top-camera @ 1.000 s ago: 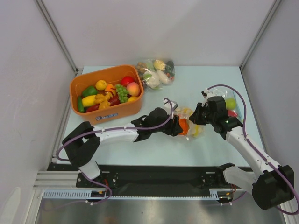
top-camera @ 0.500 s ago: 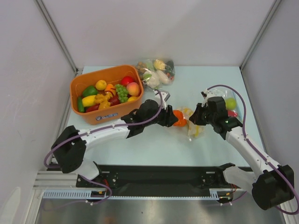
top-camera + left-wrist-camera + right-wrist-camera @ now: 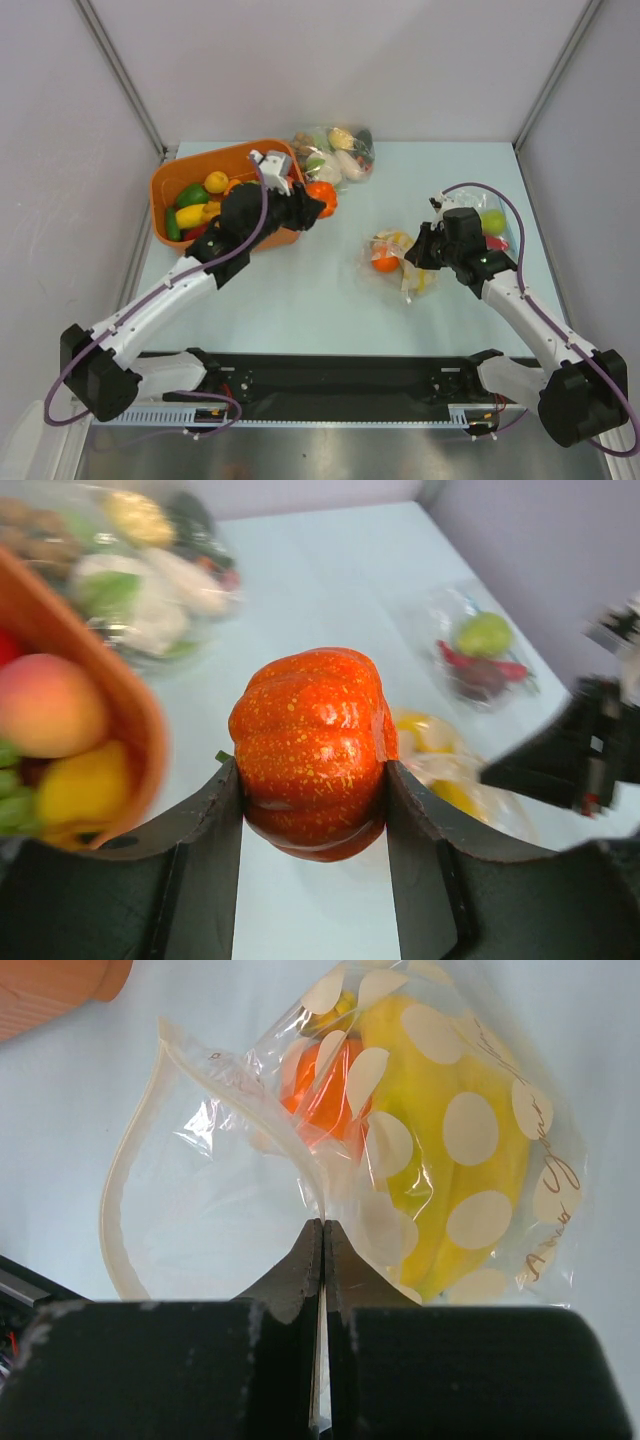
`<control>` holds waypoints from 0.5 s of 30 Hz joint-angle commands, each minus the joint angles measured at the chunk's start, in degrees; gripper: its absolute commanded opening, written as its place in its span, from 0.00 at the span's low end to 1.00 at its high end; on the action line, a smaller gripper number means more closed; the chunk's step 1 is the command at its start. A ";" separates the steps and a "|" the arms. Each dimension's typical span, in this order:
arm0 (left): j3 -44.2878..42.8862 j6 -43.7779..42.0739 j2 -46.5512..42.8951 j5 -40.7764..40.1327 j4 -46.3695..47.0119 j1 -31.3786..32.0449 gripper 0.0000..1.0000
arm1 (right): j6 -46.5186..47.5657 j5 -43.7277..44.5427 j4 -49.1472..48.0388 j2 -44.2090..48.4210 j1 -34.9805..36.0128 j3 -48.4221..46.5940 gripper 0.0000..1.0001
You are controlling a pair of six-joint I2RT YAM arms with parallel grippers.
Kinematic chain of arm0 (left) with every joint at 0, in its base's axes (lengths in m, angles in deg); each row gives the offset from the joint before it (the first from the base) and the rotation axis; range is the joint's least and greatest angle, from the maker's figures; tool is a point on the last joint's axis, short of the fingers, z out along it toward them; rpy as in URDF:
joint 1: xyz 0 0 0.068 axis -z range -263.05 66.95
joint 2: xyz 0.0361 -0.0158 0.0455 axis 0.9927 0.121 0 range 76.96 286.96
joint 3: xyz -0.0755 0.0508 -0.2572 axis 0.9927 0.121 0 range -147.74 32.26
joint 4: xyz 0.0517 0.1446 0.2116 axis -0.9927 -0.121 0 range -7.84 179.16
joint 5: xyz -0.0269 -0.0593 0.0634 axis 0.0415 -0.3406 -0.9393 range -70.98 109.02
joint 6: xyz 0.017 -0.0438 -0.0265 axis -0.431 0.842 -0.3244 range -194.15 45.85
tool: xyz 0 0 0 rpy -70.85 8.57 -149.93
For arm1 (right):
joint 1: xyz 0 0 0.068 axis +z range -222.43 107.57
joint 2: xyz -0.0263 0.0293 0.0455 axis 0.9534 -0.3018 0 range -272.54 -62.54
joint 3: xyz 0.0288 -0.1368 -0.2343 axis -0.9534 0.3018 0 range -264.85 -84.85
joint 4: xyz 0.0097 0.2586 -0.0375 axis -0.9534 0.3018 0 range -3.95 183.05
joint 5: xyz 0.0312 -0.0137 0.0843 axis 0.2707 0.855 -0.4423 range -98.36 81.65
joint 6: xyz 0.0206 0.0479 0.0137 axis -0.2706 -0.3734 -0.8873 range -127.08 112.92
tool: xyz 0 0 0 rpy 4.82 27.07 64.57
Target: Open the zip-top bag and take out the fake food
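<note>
My left gripper [image 3: 313, 780] is shut on a piece of fake food, a glossy orange pumpkin [image 3: 310, 730], held in the air beside the right rim of the orange bin. From above, the pumpkin [image 3: 321, 196] sits at the tip of the left gripper [image 3: 312, 203]. The clear polka-dot zip-top bag [image 3: 210, 1210] lies mid-table with its mouth open. It holds a yellow piece [image 3: 505, 1155] and an orange piece [image 3: 325, 1100]. My right gripper [image 3: 323, 1225] is shut on the bag's film, at the right side of the bag [image 3: 395, 262].
The orange bin [image 3: 160, 190] at the back left holds several fake foods. A second filled bag [image 3: 335, 155] lies to the right of it at the back. A third bag [image 3: 497, 228] with a green piece lies by the right wall.
The left gripper has carried the orange pumpkin away from the bag, to the left and back toward the bin. The right gripper has kept its pinch on the bag.
</note>
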 commanded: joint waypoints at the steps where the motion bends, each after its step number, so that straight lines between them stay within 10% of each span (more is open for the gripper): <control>1: -2.52 -4.23 0.17 -3.43 -2.77 -6.78 0.00 | 0.37 -0.37 -1.59 0.19 -0.26 0.08 0.00; 15: -19.21 -7.75 23.79 -6.78 -0.31 -24.28 0.00 | 0.54 0.24 0.52 2.83 -0.18 0.44 0.00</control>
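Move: The orange box I'm carrying the pumpkin to has its middle about 18 cm ahead of my left hand and 24 cm to its left, some 20 cm lower. Inside it, the peach sits about 18 cm ahead and 9 cm left, with the green grapes some 6 cm farther left. The vegetable bag lies about 34 cm ahead, 3 cm right. From my right hand, the box is about 22 cm ahead and 46 cm left. Keeping the pumpkin pinched in my left fingers, I swing it forward and left in one quick sweep, about 16 cm forward and 15 cm left, from outside the box's near right corner to above its right half. I sink only slightly and turn the hand some 30 degrees counter-clockwise until it points nearly straight ahead. ##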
